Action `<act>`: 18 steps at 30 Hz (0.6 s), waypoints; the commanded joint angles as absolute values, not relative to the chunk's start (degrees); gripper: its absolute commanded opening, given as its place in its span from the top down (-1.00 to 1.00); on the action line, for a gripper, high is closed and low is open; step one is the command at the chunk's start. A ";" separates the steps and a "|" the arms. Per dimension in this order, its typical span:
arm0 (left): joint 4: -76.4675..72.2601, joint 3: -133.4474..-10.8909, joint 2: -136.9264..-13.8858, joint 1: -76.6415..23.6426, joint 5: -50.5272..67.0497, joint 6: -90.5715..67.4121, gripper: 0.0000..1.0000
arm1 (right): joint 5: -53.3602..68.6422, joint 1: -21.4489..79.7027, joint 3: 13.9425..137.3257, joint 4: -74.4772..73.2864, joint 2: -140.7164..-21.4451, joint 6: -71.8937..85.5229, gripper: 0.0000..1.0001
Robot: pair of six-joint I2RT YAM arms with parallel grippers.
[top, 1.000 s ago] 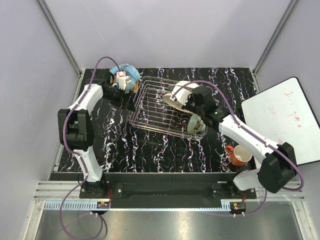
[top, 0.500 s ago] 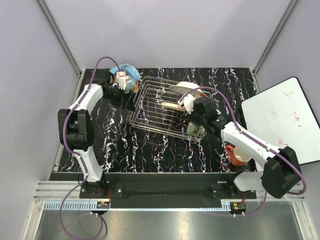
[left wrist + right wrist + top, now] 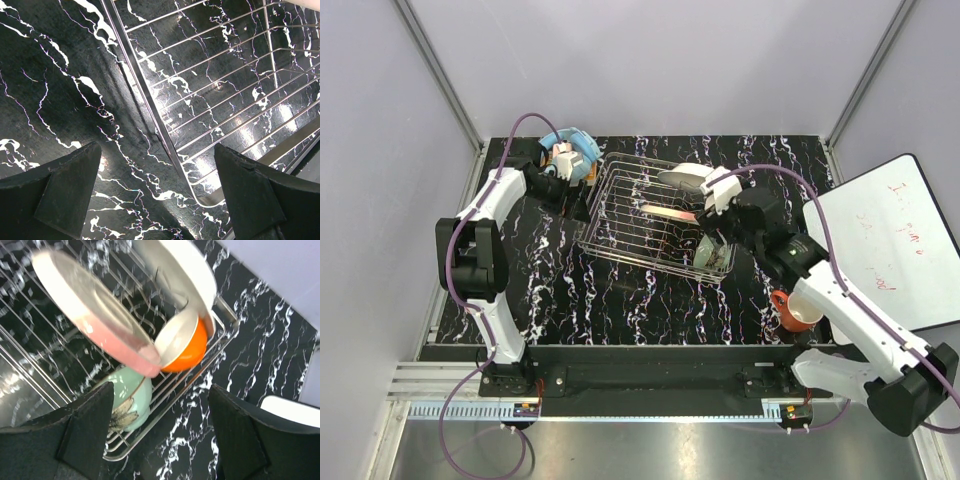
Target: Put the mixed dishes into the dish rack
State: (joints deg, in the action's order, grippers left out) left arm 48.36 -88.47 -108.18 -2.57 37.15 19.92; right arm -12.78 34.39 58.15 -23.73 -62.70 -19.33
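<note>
The dish rack (image 3: 620, 215) stands in the middle of the table. In it a plain white plate (image 3: 182, 275) and a pink-and-cream plate (image 3: 95, 310) lean on edge, blurred in the right wrist view. A small bowl (image 3: 187, 342), white inside and orange outside, lies under them, with a pale green bowl (image 3: 127, 397) at the rack's corner. My right gripper (image 3: 160, 440) is open and empty over that corner. My left gripper (image 3: 157, 190) is open and empty astride the rack's left rail (image 3: 145, 95). An orange-red mug (image 3: 796, 310) stands on the table.
Blue dishes (image 3: 570, 143) lie at the back left, close behind my left arm. A white board (image 3: 880, 235) lies along the table's right edge. The right arm reaches over the table between the mug and the rack.
My right gripper has opened and let go of the pink-and-cream plate, which now leans in the rack. The right arm has drawn back to the right. The left arm has not moved.
</note>
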 commanded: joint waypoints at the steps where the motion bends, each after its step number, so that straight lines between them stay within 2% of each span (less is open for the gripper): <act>1: 47.81 -90.00 -106.52 -2.29 38.32 20.30 -0.98 | -7.41 34.63 63.45 -22.59 -62.31 -15.91 -0.65; 5: 47.81 -89.74 -106.35 -2.29 38.50 20.13 -0.98 | -0.09 34.98 69.94 -21.37 -66.61 -11.45 -0.62; 8: 47.90 -89.74 -106.43 -2.29 38.50 19.86 -0.98 | 4.65 36.30 75.82 -19.26 -74.32 -7.84 -0.40; 9: 47.90 -89.65 -106.35 -2.29 38.58 19.78 -0.98 | 5.96 37.60 77.76 -19.16 -76.36 -7.21 -0.33; 12: 47.81 -89.47 -106.44 -2.37 38.85 19.51 -0.98 | 7.21 41.65 86.90 -20.65 -85.06 -8.25 0.10; 13: 47.90 -89.39 -106.35 -2.37 38.93 19.42 -0.98 | 7.12 44.10 91.62 -21.26 -87.25 -8.78 0.33; 17: 47.73 -89.03 -105.74 -2.37 38.85 19.51 -0.98 | 9.66 45.70 103.60 -28.10 -99.63 -5.29 0.63; 18: 47.72 -88.86 -105.73 -2.37 38.76 19.51 -0.98 | 10.36 45.96 105.28 -28.91 -101.15 -4.40 0.64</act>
State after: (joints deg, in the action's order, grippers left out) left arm 48.38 -88.47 -108.18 -2.57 37.19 19.84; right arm 6.00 44.51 95.98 -24.12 -94.76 -8.56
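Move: The right hand hangs open and empty over the near right part of the rack. The pink-and-cream plate stands on edge there, its middle about 6 cm ahead, 12 cm to the left and 12 cm below. The white plate is some 15 cm ahead and 9 cm left, the orange bowl 8 cm ahead and 2 cm left, the green bowl level and 4 cm left. From the left hand, the pink-and-cream plate lies about 28 cm to the right, level ahead. The right hand, already clear of the pink-and-cream plate, first climbs a little, then sweeps fast to the left above the rack, some 20 cm across and 7 cm up in all, passing over that plate towards the rack's left end. On the way the wrist swings counter-clockwise and rolls its left side up, each about 20 degrees, while the wide-open fingers draw nearly shut on empty air, touching nothing. ##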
